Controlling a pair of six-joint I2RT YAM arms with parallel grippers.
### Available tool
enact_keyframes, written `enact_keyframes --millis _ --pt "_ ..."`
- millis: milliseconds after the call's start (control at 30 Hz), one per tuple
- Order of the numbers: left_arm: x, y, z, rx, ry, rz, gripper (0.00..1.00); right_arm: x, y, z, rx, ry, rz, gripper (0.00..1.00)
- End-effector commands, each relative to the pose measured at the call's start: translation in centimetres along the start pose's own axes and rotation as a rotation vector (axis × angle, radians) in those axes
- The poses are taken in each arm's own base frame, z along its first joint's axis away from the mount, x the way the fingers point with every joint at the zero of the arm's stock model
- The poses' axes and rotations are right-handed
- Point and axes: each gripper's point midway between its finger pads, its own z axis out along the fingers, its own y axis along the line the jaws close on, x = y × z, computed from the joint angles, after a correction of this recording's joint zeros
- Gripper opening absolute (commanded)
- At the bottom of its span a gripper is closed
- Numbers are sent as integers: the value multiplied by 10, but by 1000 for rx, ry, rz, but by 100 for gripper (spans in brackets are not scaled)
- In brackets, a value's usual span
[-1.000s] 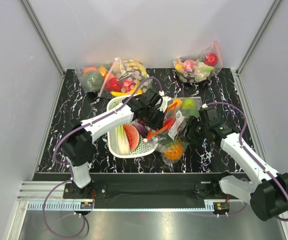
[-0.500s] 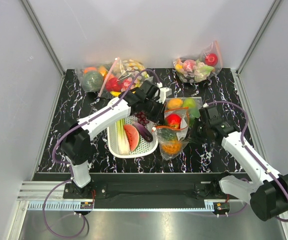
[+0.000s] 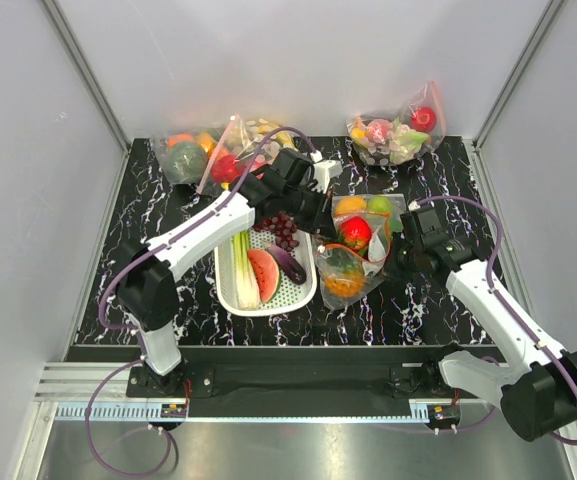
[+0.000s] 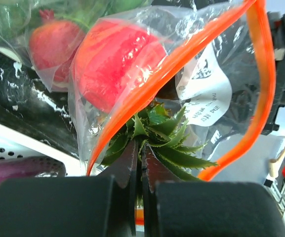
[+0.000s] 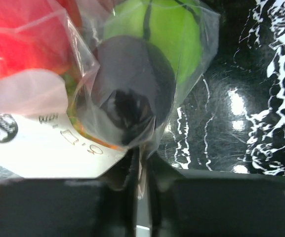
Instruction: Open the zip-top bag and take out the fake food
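Observation:
The zip-top bag (image 3: 353, 262) hangs between my two grippers right of the basket, its orange-red zip strip (image 4: 147, 84) spread into an open loop. My left gripper (image 3: 316, 222) (image 4: 141, 148) is shut on the bag's rim at the strip. Right behind its tips is the pineapple's green crown (image 4: 169, 143). The fake food inside includes a red round fruit (image 3: 356, 232) (image 4: 112, 64) and the orange-yellow pineapple (image 3: 345, 283). My right gripper (image 3: 393, 258) (image 5: 141, 158) is shut on clear film at the bag's right side, below the white label (image 5: 43, 148). A green round fruit (image 5: 167, 34) shows behind film.
A white perforated basket (image 3: 230, 290) on the left holds a leek, watermelon slice, grapes and eggplant. Just behind the held bag lies a clear bag with an orange and a green apple (image 3: 366, 206). More filled bags lie at the back left (image 3: 218, 155) and back right (image 3: 398, 130).
My right gripper has shut on the bag's right side. My left gripper has drawn the rim back, spreading the zip strip open and uncovering the grapes in the basket.

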Motion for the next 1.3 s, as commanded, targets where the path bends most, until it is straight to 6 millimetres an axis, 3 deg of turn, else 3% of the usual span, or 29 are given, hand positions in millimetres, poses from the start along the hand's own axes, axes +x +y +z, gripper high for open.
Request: enact_keyframes --millis 0,33,67,167,367,533,700,800,1033,1267 --pt "-28 -24 -22 82 -126 43 0 -9 -3 -8 17 -45 -21 17" --pt "-18 -16 -14 73 -101 16 0 -10 0 -9 2 -55 -21 30" --pt "-19 -12 -11 78 -107 5 0 -11 4 -8 -26 -60 -21 49" --pt "-12 10 1 36 -87 -77 0 -7 11 -6 -92 -81 -20 70" --pt "-18 55 5 -25 -119 -222 0 9 7 -6 -160 -97 -3 78" --pt "-27 79 8 -31 -137 -313 0 24 13 1 -243 -55 -48 87" --pt "-30 88 13 -37 -139 -342 0 25 21 18 -272 -29 -87 88" --pt "-29 95 15 -49 -136 -365 0 22 36 19 -311 -40 -124 88" --pt "-31 110 11 -94 -142 -374 0 15 50 1 -383 -121 -184 96" --pt "-33 114 13 -100 -132 -383 0 31 52 -17 -401 -99 -290 100"
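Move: The left gripper holds the open bag's zip rim beside the green crown; the grapes it heads towards lie about 10 cm ahead, 12 to its left and 13 below. The red fruit is some 6 cm ahead and 7 to the right, 10 below; the orange pineapple about 4 back and 5 to the right, 11 below. From the right gripper, shut on the bag's side, the orange pineapple lies level, roughly 13 cm left and 5 below; the dark fruit is about 5 ahead, 1 left and 4 below. Keep the left fingers shut on the bag and draw it down about 7 cm, then mostly forward about 8 cm and some 4 left, towards the grapes, turning roughly 20 degrees counter-clockwise. Open the right gripper wide to let the bag's side go, ease back slightly, then shift left about 5 cm towards the pineapple, dipping and rising again as the fingertips tilt outward. ##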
